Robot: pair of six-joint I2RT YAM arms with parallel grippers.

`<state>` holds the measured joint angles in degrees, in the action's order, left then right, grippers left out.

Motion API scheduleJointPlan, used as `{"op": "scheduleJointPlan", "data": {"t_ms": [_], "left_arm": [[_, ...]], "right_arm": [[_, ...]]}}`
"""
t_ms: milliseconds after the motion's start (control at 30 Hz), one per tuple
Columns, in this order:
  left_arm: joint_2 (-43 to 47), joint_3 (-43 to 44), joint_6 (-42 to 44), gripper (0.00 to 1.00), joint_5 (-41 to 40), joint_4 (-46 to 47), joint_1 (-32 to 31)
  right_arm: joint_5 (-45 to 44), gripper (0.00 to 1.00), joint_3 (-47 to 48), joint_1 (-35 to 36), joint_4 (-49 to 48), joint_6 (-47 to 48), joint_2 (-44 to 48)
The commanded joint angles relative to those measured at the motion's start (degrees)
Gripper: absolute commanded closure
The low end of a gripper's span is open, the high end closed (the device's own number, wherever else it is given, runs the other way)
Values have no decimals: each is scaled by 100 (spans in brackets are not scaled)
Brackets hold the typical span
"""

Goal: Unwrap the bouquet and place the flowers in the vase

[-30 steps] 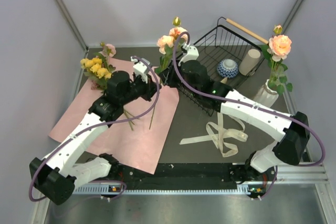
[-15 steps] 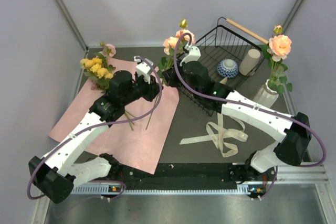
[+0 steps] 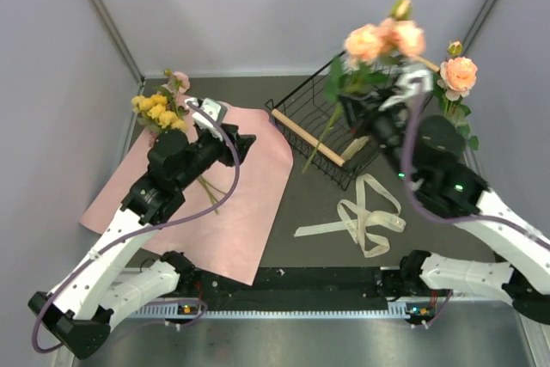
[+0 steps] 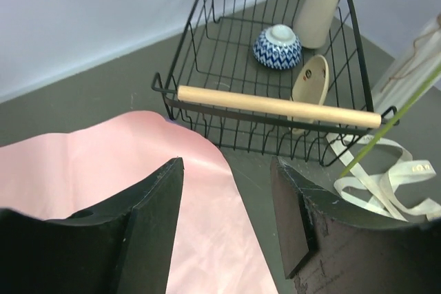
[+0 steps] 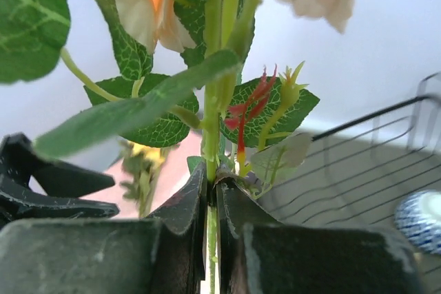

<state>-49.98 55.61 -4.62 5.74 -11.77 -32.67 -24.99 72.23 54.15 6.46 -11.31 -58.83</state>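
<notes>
My right gripper (image 3: pixel 359 102) is shut on the green stem of a peach rose spray (image 3: pixel 384 39), held high over the basket with the stem's end hanging down. The right wrist view shows the stem (image 5: pixel 210 129) pinched between the jaws of that gripper (image 5: pixel 211 185). Another peach rose (image 3: pixel 458 75) stands at the right; my right arm hides its vase from above, but the ribbed white vase (image 4: pixel 415 56) shows in the left wrist view. My left gripper (image 3: pixel 245 145) (image 4: pixel 226 164) is open and empty above the flattened pink wrapping paper (image 3: pixel 249 212) (image 4: pixel 83 163). Yellow and pink flowers (image 3: pixel 161 109) lie at the paper's back left.
A black wire basket (image 3: pixel 296 122) (image 4: pixel 186 39) with two wooden handles (image 4: pixel 275 107) holds a blue-and-white bowl (image 4: pixel 277 46), a cream cup (image 4: pixel 317 12) and a small plate standing on edge. The cream ribbon (image 3: pixel 365 217) (image 4: pixel 393 177) lies loose in front of it. Grey walls stand close on three sides.
My right arm has lifted the peach rose spray up and to the right. The left gripper let go of it, opened and drew back left. The basket's near-left handle, hidden before, now shows.
</notes>
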Motion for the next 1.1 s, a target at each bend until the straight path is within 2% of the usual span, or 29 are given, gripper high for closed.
{"op": "scheduleJointPlan", "data": {"t_ms": [0,167,300,433,567,633,700,933,1067], "left_arm": [[155,-103,-91,41,-363,421,32],[120,-95,-170,42,-196,439,41],[76,-103,-197,43,-152,448,41],[32,-95,-214,44,-117,448,41],[58,-112,-206,44,-161,448,50],[58,-112,-197,44,-178,448,41],[67,-130,-188,44,-204,456,41],[-21,-121,-197,44,-152,456,41],[-30,-121,-188,44,-169,448,41]], "right_arm": [[-804,100,660,52,337,1453,1003],[-1999,100,916,52,383,2518,1707],[-2693,100,925,52,208,3588,1831],[-3283,100,785,52,-609,4881,1691],[-3591,100,258,43,-2399,6130,1550],[-3697,100,-32,52,-2753,6605,1445],[-3793,100,-409,43,-3640,7229,1383],[-3688,100,-833,-132,-3802,7161,1303],[-3557,100,-973,-387,-3336,6521,1435]]}}
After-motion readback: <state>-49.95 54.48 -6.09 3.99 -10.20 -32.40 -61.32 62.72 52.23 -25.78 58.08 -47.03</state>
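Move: The vase, already holding one flower, stands roughly 26 cm to the right of the right hand, about level with it fore and aft, its middle some 33 cm lower. The basket's middle is about 20 cm ahead and 10 cm right, the ribbon some 11 cm back and 9 cm right, both around 40 cm down. From the left hand the vase is about 46 cm right, straight level, 22 cm below. Right hand arcs high, carrying the gripped flowers about 20 cm right towards the vase, turning some 50 degrees clockwise. ##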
